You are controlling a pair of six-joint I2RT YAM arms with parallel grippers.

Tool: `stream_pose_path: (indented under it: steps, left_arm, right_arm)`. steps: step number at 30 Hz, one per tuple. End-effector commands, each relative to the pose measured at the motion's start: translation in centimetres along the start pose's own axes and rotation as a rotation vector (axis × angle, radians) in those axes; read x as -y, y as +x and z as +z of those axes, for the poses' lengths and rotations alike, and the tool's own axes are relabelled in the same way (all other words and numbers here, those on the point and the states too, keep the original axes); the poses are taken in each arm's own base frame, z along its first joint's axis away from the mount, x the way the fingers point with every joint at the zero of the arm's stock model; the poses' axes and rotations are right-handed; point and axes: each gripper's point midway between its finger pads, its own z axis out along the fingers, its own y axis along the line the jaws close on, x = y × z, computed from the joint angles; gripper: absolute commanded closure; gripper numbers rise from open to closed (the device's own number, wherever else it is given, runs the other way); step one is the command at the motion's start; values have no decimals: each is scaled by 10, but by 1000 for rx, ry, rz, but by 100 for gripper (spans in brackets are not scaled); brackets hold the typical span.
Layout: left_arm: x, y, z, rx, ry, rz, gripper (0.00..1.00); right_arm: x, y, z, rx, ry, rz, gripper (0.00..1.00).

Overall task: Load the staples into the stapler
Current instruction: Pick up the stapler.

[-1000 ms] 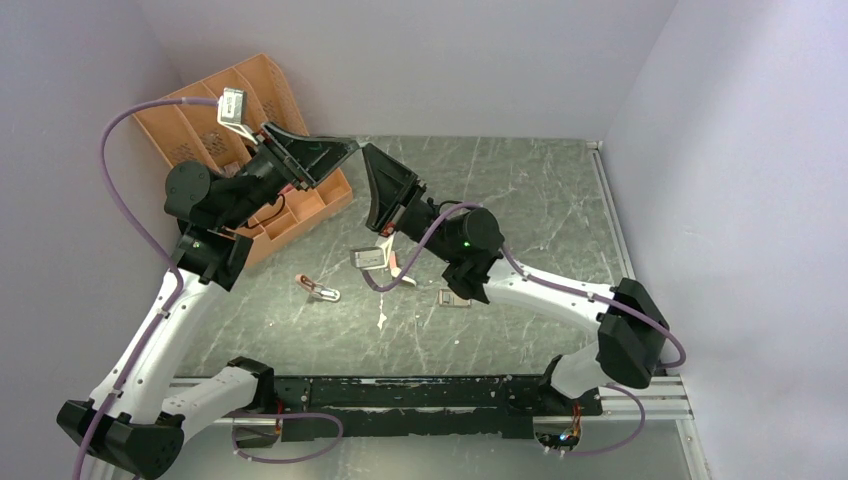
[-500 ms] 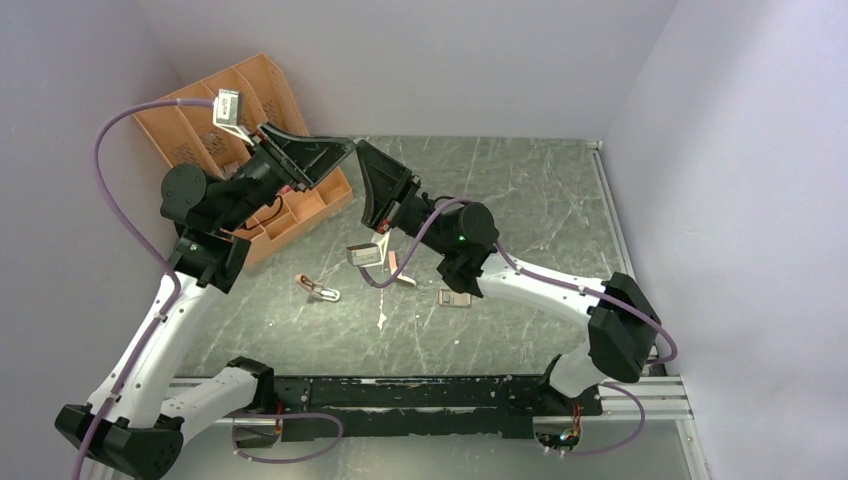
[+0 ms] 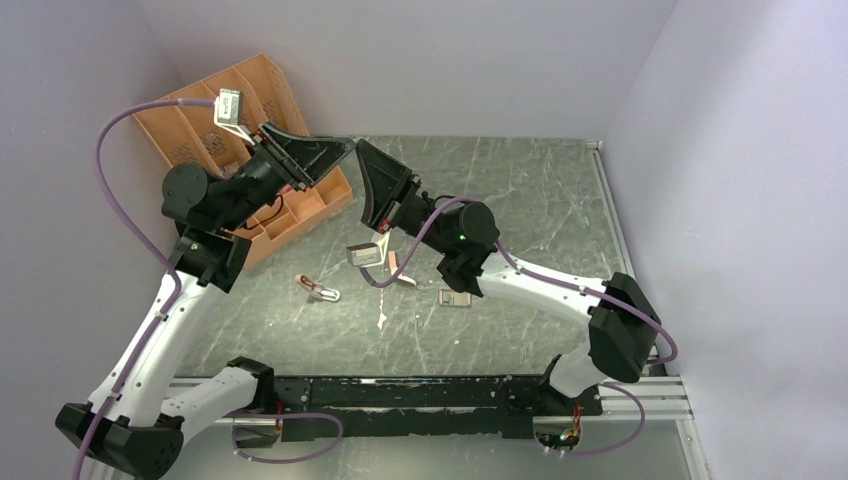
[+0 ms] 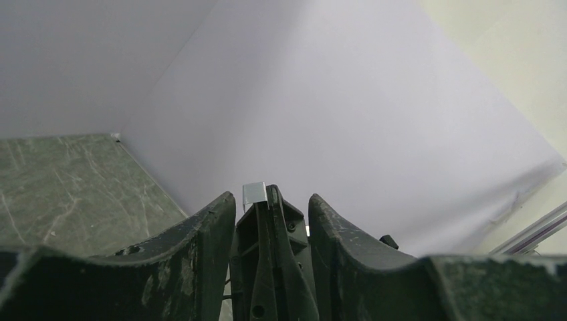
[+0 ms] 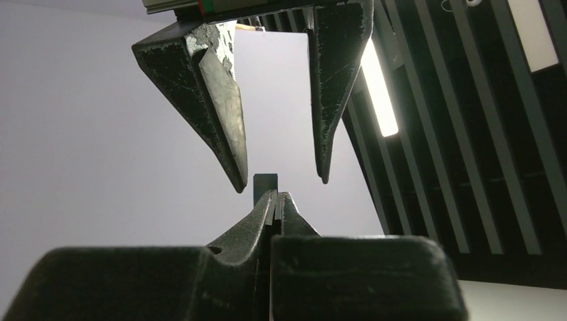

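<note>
My right gripper (image 5: 275, 197) is shut on a short silvery strip of staples (image 5: 265, 182), held up in the air with the strip sticking out past its tips. My left gripper (image 4: 271, 200) faces it tip to tip, open, with its fingers (image 4: 208, 231) on either side of the right fingertips and the staples (image 4: 254, 193), not touching the strip. From above, the left gripper (image 3: 340, 150) and the right gripper (image 3: 366, 160) meet over the back of the table. A small pink stapler (image 3: 318, 290) lies on the table below.
An orange compartment organiser (image 3: 200, 135) leans at the back left, behind the left arm. A grey tray (image 3: 367, 255), a red-and-white box piece (image 3: 396, 265) and another small item (image 3: 455, 298) lie on the dark marbled tabletop (image 3: 540, 210). Walls close in on three sides.
The left jaws have narrowed around the right gripper's tips and the staple strip. The right arm shifted slightly left early on, then held still.
</note>
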Motion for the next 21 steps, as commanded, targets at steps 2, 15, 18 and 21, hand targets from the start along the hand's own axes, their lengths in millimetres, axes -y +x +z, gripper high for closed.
stream_pose_path:
  steps: [2, 15, 18, 21]
  left_arm:
    - [12, -5, 1, 14, 41, 15, 53]
    - [10, -3, 1, 10, 35, 1, 71]
    - [11, -4, 0, 12, 34, 2, 74]
    - [10, -4, 0, 14, 32, 3, 79]
  right_arm:
    - [24, 5, 4, 5, 64, -51, 100]
    - [26, 1, 4, 23, 66, -53, 100]
    - [27, 1, 3, 25, 67, -55, 100]
    - [27, 0, 3, 29, 66, -54, 100]
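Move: The staple strip stands out of the right hand's shut fingertips, roughly 1 cm ahead, 1 cm to the right and 1 cm above the left hand's point, between its half-open fingers; from the right hand it is level fore-and-aft, about 1 cm left and 1 cm up. From the left hand, some 48 cm below, one stapler lies 1 cm back and 6 cm right, the other 4 cm back and 10 cm left. Left hand stays put, closing its half-open fingers by about half around the staple strip the right still pinches. ##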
